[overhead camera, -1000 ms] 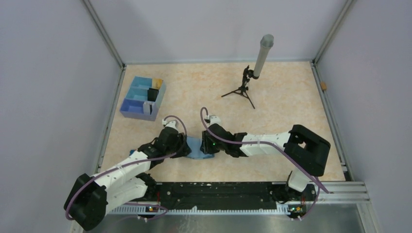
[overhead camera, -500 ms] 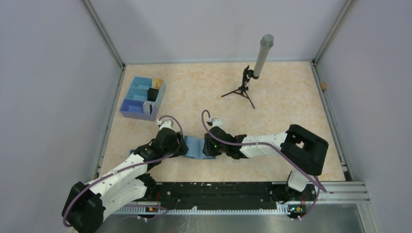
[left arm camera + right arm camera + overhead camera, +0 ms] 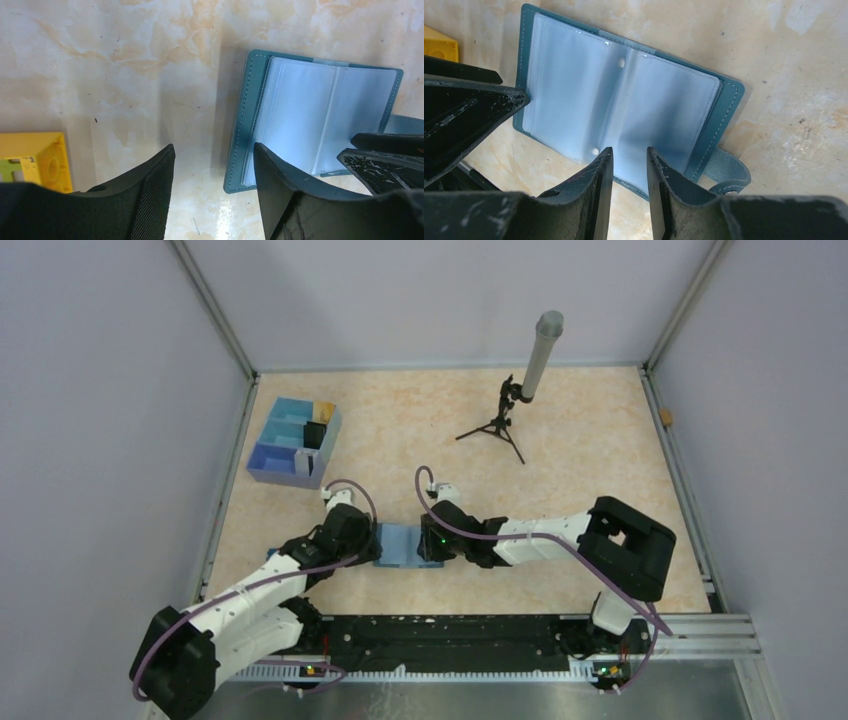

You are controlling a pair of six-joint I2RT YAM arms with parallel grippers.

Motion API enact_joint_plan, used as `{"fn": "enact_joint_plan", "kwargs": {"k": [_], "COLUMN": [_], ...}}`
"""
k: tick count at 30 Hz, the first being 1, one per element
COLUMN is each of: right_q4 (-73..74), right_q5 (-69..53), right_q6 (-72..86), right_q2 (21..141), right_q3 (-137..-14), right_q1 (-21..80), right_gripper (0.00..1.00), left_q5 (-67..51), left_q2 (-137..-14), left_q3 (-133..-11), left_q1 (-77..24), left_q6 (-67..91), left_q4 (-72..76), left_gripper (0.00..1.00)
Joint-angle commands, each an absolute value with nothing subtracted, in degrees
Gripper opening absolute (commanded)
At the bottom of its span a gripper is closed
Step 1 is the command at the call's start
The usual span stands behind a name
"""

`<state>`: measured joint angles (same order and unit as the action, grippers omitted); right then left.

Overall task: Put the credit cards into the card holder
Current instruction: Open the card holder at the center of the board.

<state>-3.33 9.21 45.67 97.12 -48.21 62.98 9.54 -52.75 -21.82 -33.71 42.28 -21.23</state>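
The teal card holder point(image 3: 400, 543) lies open and flat on the table, its pale blue sleeves point(image 3: 619, 105) facing up. My left gripper point(image 3: 215, 149) is open and hovers over bare table just off the holder's left edge point(image 3: 240, 145), with nothing between its fingers. My right gripper point(image 3: 629, 150) is over the holder's near edge. Its jaws stand a narrow gap apart and only the sleeve shows between them. The clasp strap point(image 3: 729, 175) sticks out on the right. A black credit card point(image 3: 314, 433) and a gold one point(image 3: 325, 408) stand in the blue tray.
The blue partitioned tray point(image 3: 280, 455) sits at the far left by the wall. A yellow studded block point(image 3: 35, 160) lies left of my left gripper. A small tripod with a grey tube point(image 3: 520, 390) stands at the back. Rails border the table.
My left gripper has opened wider and drawn back left off the holder. The holder, bowed a second ago, now lies flat and open. The right arm has barely shifted.
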Motion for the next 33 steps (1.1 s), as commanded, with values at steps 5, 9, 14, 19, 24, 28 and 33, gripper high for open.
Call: {"fn": "enact_joint_plan", "kwargs": {"k": [5, 9, 14, 19, 24, 28, 33], "right_q4": [2.4, 1.8, -0.4, -2.5, -1.0, -0.8, -1.3], "right_q5": [11.4, 11.0, 10.2, 9.5, 11.2, 11.4, 11.2], "right_q6": [43.8, 42.7, 41.6, 42.2, 42.5, 43.1, 44.5], "right_q2": [92.8, 91.4, 92.5, 94.4, 93.3, 93.1, 93.3], "right_q3": [-49.6, -49.9, -50.7, -51.7, -51.5, -50.3, -47.9], "right_q1": [63.6, 63.6, 63.6, 63.6, 63.6, 63.5, 63.6], "right_gripper": [0.31, 0.32, 0.32, 0.31, 0.31, 0.31, 0.31], "left_q5": [13.1, 9.5, 1.1, -7.1, -12.3, -12.5, -9.1], "left_q2": [-48.6, -46.8, -47.6, -49.9, -54.6, -58.1, -61.5], "left_q3": [-27.8, -33.0, -36.6, -33.8, -29.5, -25.8, -23.2], "left_q1": [-33.3, -33.3, -33.2, -33.3, -33.3, -33.3, -33.2], "left_q6": [41.6, 40.0, 40.3, 43.5, 46.7, 48.6, 48.6], "left_q4": [-25.8, -26.1, -23.7, -16.1, -8.7, -3.6, -3.1], "left_gripper": [0.61, 0.63, 0.63, 0.61, 0.6, 0.58, 0.56]}}
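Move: The open card holder's middle lies about 9 cm to the left hand's right and 3 cm ahead, a centimetre below; that hand is low beside its left edge. The yellow toy is some 17 cm to the left hand's left and 2 cm back. From the right hand, low over the near part of the right page, the holder's middle is about 4 cm left and 3 cm ahead, the closing strap roughly 6 cm right and level with it. The left hand rises about 11 cm from the holder's left edge, reaching a little forward at first, then arcs to the right over the left page and sinks again towards the spine, ending some 8 cm right of its start and 3 cm higher, its fingertips tilted about 20 degrees to the right and its fingers still open. The right hand stays near the right page with its small finger gap unchanged, shifting briefly a centimetre to the right and back while lifting about 2 cm. ##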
